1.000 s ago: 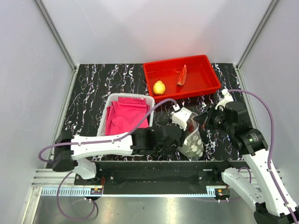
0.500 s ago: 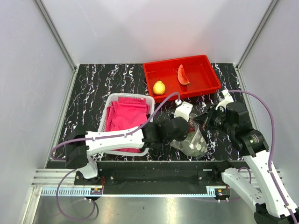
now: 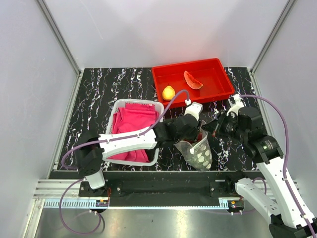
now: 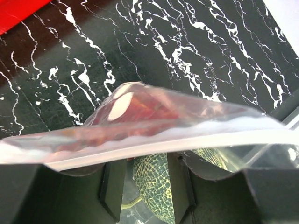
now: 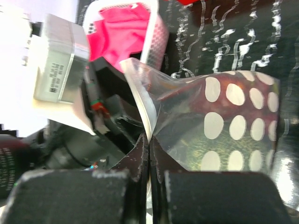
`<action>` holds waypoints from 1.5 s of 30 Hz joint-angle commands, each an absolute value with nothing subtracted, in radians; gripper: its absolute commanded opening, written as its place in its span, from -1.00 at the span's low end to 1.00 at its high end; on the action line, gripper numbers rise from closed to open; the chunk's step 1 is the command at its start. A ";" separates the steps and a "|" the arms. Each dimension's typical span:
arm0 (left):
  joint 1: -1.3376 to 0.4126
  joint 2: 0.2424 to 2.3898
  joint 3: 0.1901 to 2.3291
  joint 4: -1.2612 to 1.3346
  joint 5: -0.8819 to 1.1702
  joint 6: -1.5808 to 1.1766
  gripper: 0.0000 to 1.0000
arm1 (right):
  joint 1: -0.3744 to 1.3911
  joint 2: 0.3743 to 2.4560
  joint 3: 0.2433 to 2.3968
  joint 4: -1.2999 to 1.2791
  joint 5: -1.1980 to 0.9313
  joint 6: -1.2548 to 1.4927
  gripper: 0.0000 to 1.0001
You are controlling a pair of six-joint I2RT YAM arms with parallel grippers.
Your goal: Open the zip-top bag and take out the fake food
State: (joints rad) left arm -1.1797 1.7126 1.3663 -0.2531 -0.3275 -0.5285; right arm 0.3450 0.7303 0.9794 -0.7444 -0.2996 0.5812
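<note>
The zip-top bag, clear with pale dots, hangs off the table between my two grippers. My right gripper is shut on the bag's mouth edge, which is pinched at the gripper. My left gripper reaches into the bag's mouth. In the left wrist view that gripper is open, with a green netted melon between its fingers and a gap on one side. A dark red fruit shows through the plastic. The lemon and the watermelon slice lie in the red tray.
A white basket of pink cloth stands left of the bag, under the left arm. The red tray sits at the back right. Grey walls close in both sides of the black marbled table.
My left gripper has swung back into the bag's mouth and its jaws have widened. The watermelon slice has tipped over flat in the tray. The bag has shifted and now hangs narrower.
</note>
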 commanded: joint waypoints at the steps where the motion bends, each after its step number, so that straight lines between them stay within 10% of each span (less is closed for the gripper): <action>1: -1.170 1.701 1.379 -0.222 -0.325 -0.561 -0.15 | 0.348 0.735 1.002 -0.603 -0.434 0.672 -1.00; 35: -1.163 1.856 1.402 -0.406 -0.515 -0.549 0.53 | 0.348 0.681 0.844 -0.632 -0.390 0.650 -1.00; 45: -1.164 1.923 1.391 -0.403 -0.552 -0.535 0.45 | 0.348 0.684 0.844 -0.635 -0.380 0.640 -1.00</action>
State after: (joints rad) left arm -1.1683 1.8687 1.3705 -0.3878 -0.5175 -0.5503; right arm 0.3412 0.6907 0.8062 -0.6357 -0.3714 0.6552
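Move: The left hand is at the bag's mouth, fingers half open; the green melon in the bag is about 9 cm below it and some 2 cm nearer the base, neither left nor right. The red fruit sits about 1 cm ahead, 3 cm right and 8 cm down. The zip edge pinched by the right hand is about 5 cm ahead, 5 cm right and 8 cm up. From the right hand, the melon is roughly 7 cm back, 5 cm left and 17 cm below. Already inside the mouth, the left fingers reach deeper into the bag with the zip edge across the hand: first about 4 cm left, then 8 cm down towards the melon, spreading wide while the wrist rolls its left side up and turns slightly counter-clockwise. The right hand keeps its shut pinch on the rim, shifting left and slightly up, then sinking about 5 cm while easing partly back right. ##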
